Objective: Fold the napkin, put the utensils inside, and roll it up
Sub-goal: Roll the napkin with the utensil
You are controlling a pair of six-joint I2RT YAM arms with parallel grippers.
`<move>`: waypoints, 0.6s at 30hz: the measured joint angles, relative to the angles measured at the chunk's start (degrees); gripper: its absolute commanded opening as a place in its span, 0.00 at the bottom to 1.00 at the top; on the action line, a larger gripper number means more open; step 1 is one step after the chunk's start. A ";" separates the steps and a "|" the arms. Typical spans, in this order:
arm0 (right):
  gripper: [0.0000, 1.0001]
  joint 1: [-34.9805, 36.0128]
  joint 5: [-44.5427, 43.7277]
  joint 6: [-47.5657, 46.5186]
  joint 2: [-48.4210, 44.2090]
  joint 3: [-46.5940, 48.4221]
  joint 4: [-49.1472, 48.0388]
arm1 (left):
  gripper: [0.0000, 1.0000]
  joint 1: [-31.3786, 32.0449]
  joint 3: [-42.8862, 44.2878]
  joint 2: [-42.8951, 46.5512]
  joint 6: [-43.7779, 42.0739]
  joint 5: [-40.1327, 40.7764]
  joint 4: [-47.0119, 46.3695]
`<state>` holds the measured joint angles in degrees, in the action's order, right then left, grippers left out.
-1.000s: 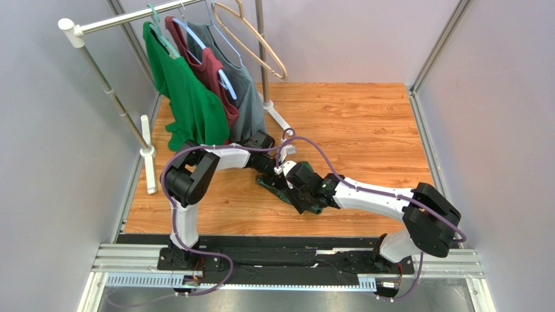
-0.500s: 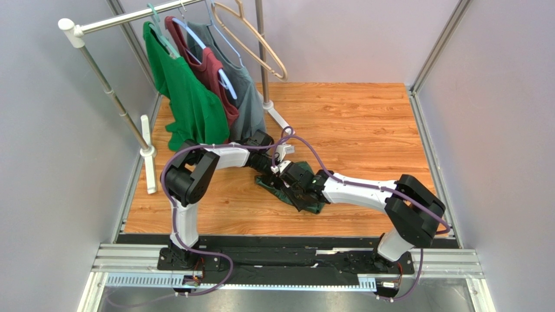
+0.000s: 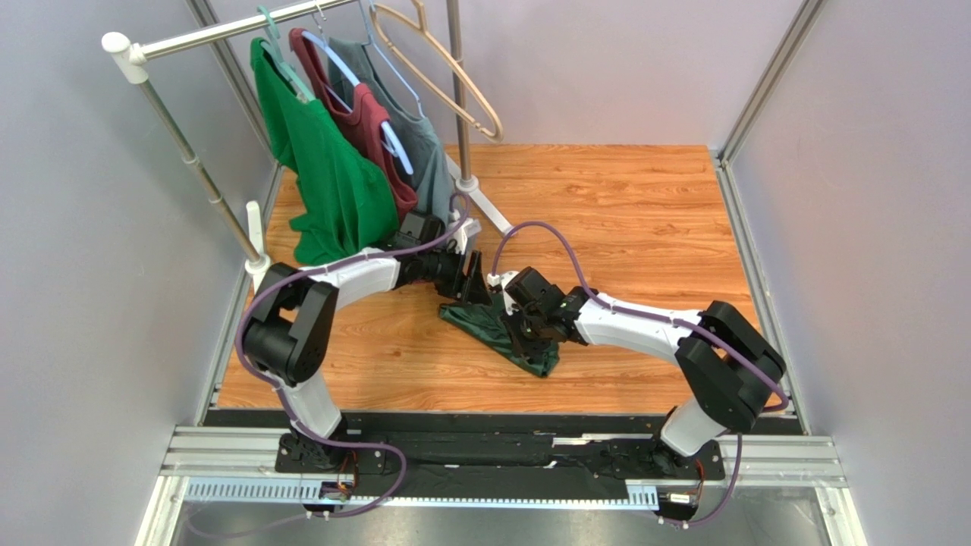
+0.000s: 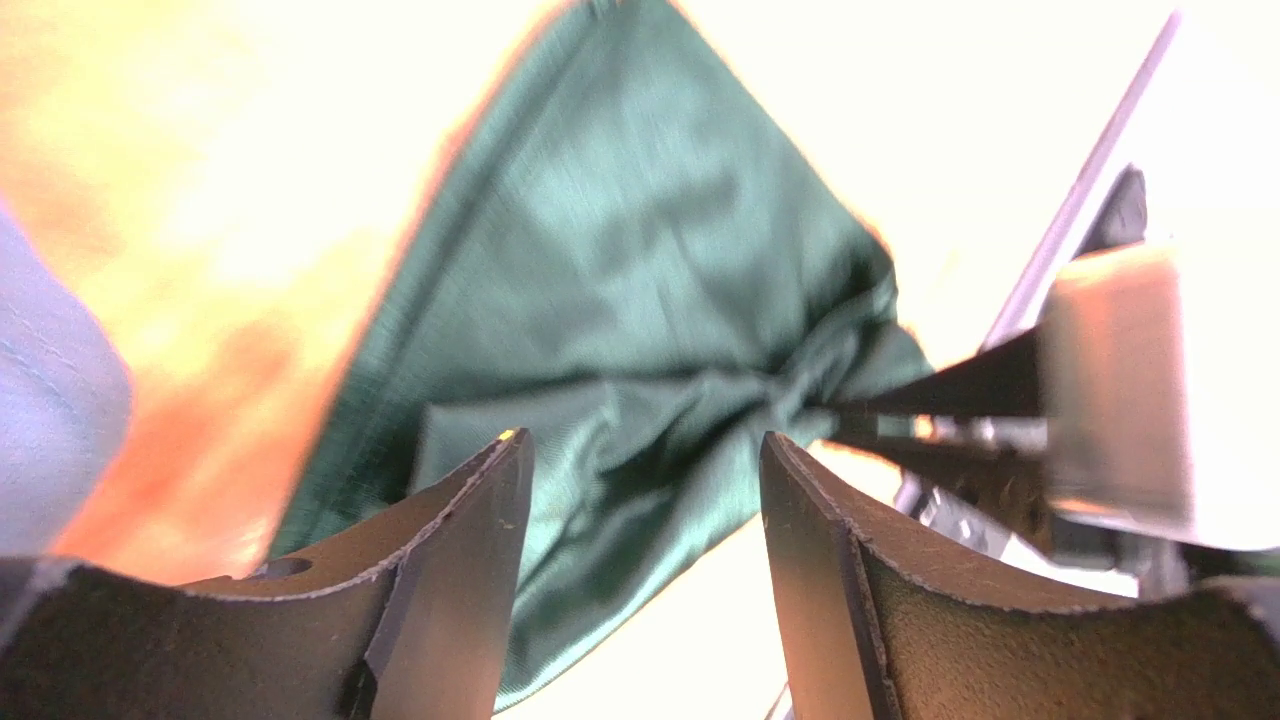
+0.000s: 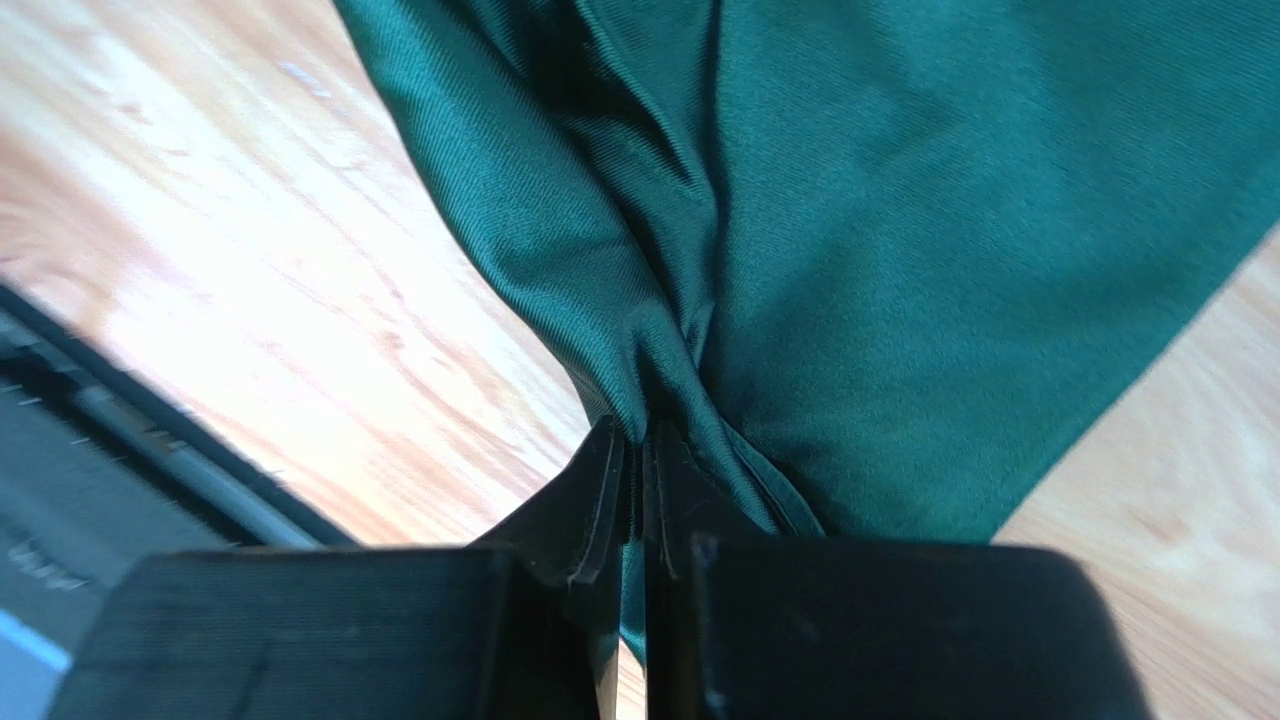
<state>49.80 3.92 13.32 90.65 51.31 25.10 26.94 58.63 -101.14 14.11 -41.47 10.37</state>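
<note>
The napkin (image 3: 499,332) lies crumpled on the wooden table, a dark green cloth between the two arms. My right gripper (image 3: 520,323) is shut on it: in the right wrist view a bunched fold of the napkin (image 5: 932,225) runs into the pinch of the right gripper (image 5: 643,458). My left gripper (image 3: 471,282) stands open just beyond the cloth's far edge. In the left wrist view the left gripper (image 4: 646,465) has nothing between its fingers; the napkin (image 4: 646,285) spreads out beyond them. The utensils are out of view.
A clothes rack stands at the far left with a bright green shirt (image 3: 325,171), a maroon shirt (image 3: 370,125), a grey-green shirt (image 3: 431,159) and an empty hanger (image 3: 450,74). Its white foot (image 3: 261,273) is near the left arm. Grey walls enclose the table.
My left gripper has opened and drawn back toward the rack, its elbow swinging left. My right gripper has shut on a fold of the napkin.
</note>
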 measured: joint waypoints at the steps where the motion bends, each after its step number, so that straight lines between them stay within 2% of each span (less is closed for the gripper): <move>1: 0.01 -0.35 1.68 0.04 0.26 0.00 -0.57 | 0.66 -0.31 -0.11 1.11 0.42 1.18 -0.44; 8: 0.00 -4.02 12.50 0.37 2.08 -0.07 -3.39 | 0.67 -0.85 -4.70 10.69 2.51 7.19 -5.14; 18: 0.00 -12.79 32.24 0.33 6.32 -1.01 -5.44 | 0.67 -0.98 -15.34 19.87 2.49 8.50 -12.94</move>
<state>37.01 36.16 13.65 96.97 50.30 19.66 25.96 43.29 -81.28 16.60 -32.97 -2.57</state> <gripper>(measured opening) 0.061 0.666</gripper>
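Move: From the left hand, open and already clear, the napkin's middle lies about 4 cm back, 5 cm to its right and 5 cm below; its left corner is roughly 1 cm back, 6 cm left and as far below. The rack foot's near end stands some 12 cm ahead and 5 cm right, 6 cm lower. From the right hand, already shut on the napkin's near edge, the napkin's middle is about 3 cm ahead, 3 cm left and a touch lower. Still pinching the near rolled edge close to the table, the right hand drags the napkin some 2 cm left, then stays there while its wrist keeps tilting, some 30 degrees in all, until the fingers slant down to the left. The open left hand lifts about 5 cm away from the napkin, first drifting forward and then back, while easing about 3 cm left; its fingers swing slightly forward and it begins to sink at the end. ##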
